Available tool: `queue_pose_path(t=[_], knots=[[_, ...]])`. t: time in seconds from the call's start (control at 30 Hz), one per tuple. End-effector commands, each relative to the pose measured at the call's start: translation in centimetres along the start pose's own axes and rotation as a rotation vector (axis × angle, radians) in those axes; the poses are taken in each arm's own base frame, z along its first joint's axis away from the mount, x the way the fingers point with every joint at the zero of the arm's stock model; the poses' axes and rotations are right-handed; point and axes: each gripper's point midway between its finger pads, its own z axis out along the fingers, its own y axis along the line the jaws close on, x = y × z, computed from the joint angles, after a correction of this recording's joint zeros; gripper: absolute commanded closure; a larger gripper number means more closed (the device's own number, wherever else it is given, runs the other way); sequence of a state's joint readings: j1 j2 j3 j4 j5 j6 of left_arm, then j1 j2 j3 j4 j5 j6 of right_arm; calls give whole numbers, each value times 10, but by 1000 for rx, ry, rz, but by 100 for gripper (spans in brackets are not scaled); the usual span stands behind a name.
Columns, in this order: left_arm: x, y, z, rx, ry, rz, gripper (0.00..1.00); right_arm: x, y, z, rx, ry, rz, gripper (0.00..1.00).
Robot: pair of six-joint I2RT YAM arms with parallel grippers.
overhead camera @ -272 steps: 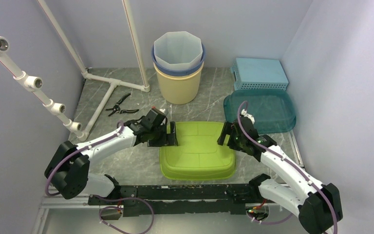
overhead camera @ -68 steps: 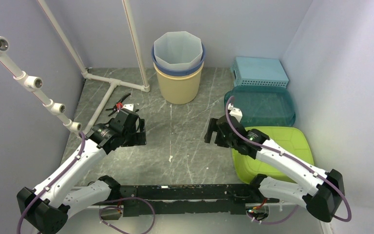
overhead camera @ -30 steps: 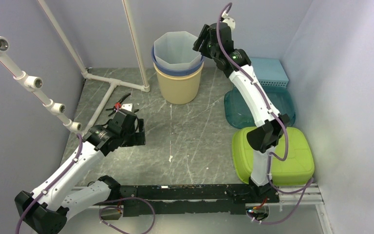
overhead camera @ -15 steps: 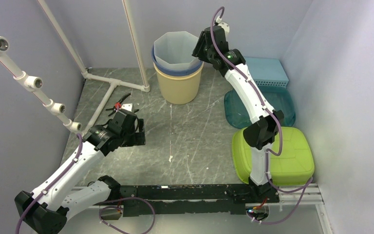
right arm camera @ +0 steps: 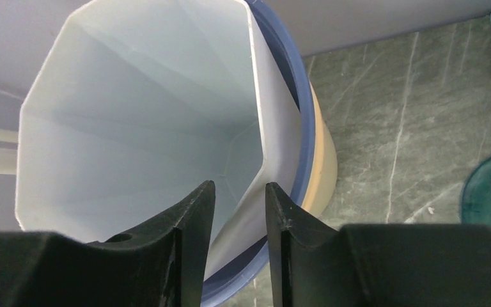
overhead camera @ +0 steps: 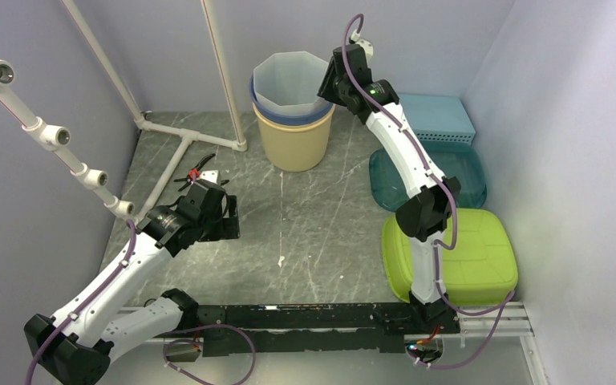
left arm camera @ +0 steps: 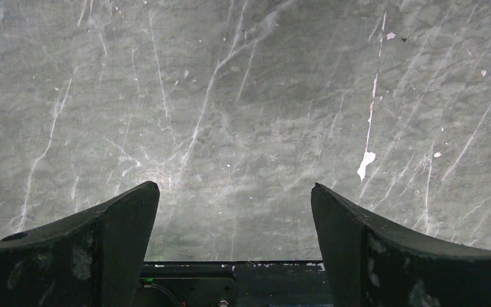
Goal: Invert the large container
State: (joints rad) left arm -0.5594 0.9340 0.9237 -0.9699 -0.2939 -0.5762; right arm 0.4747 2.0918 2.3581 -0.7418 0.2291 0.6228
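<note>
The large container (overhead camera: 293,80) is a pale, faceted bucket standing upright at the back of the table. It is nested in a blue bucket (right arm camera: 303,128) and a cream bucket (overhead camera: 293,143). My right gripper (overhead camera: 327,87) hangs over its right rim. In the right wrist view the thin pale wall (right arm camera: 275,128) runs between the two fingers of that gripper (right arm camera: 240,185), which stand narrowly apart and do not pinch it. My left gripper (overhead camera: 230,218) hovers wide open over bare table at the left, nothing between its fingers (left arm camera: 128,211).
A green tub (overhead camera: 465,257) lies bottom up at the near right, overlapping a teal tray (overhead camera: 449,172). A light blue basket (overhead camera: 429,116) sits behind the tray. White pipes (overhead camera: 184,140) and black pliers (overhead camera: 196,171) are at the left.
The right arm has risen and moved to the pale bucket's right rim and its fingers have narrowed around the wall. The left arm has risen and moved to the left.
</note>
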Motion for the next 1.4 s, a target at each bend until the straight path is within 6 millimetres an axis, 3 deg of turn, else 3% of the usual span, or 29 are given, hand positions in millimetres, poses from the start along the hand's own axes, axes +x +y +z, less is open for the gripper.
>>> queue_pose_path(t=[0.0, 0.23, 0.37, 0.5, 0.67, 0.87, 1.17, 1.37], knots=[[-7, 0, -3, 1, -28, -4, 6, -17, 14, -10, -53, -34, -7, 66], [-10, 2, -4, -8, -38, -7, 6, -28, 13, -26, -50, -57, -21, 86], [-18, 6, -16, -18, -65, -35, 6, -41, 13, -43, -55, -93, -17, 100], [-29, -1, -35, 56, -127, -56, 6, -46, 11, -58, -55, -97, -23, 100], [-41, 11, -58, 29, -183, -87, 6, -36, 9, -73, -92, -57, -34, 100], [-58, 9, -82, 71, -254, -117, 6, -24, 19, -92, -184, 11, -94, 100], [-72, 14, -96, 60, -308, -142, 6, 7, 35, -92, -305, 122, -239, 100], [-83, 13, -103, 61, -338, -141, 6, 22, 57, -97, -444, 148, -371, 100]])
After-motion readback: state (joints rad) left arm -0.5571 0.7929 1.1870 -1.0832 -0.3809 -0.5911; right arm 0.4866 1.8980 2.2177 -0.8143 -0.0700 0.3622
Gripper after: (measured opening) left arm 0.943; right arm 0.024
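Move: My right hand stands at the near-right rim of the white octagonal container, one finger either side of its wall; the container's middle lies about 3 cm ahead, 8 cm left and 12 cm below. The blue bucket and beige bucket are nested around it, centred alike but roughly 14 and 17 cm below the hand. The blue basket lies some 26 cm right and 6 cm ahead, 28 cm down. From my left hand the container is about 33 cm ahead and 17 cm right, a touch higher. I shut my right fingers on the white container's wall, then draw the rim back towards me about 8 cm while raising it 2 to 3 cm, easing left near the end and turning counter-clockwise some 20 degrees, keeping the pinch. My left hand, open and empty, rises about 11 cm and tips its fingers up roughly 15 degrees, drifting slightly left. ##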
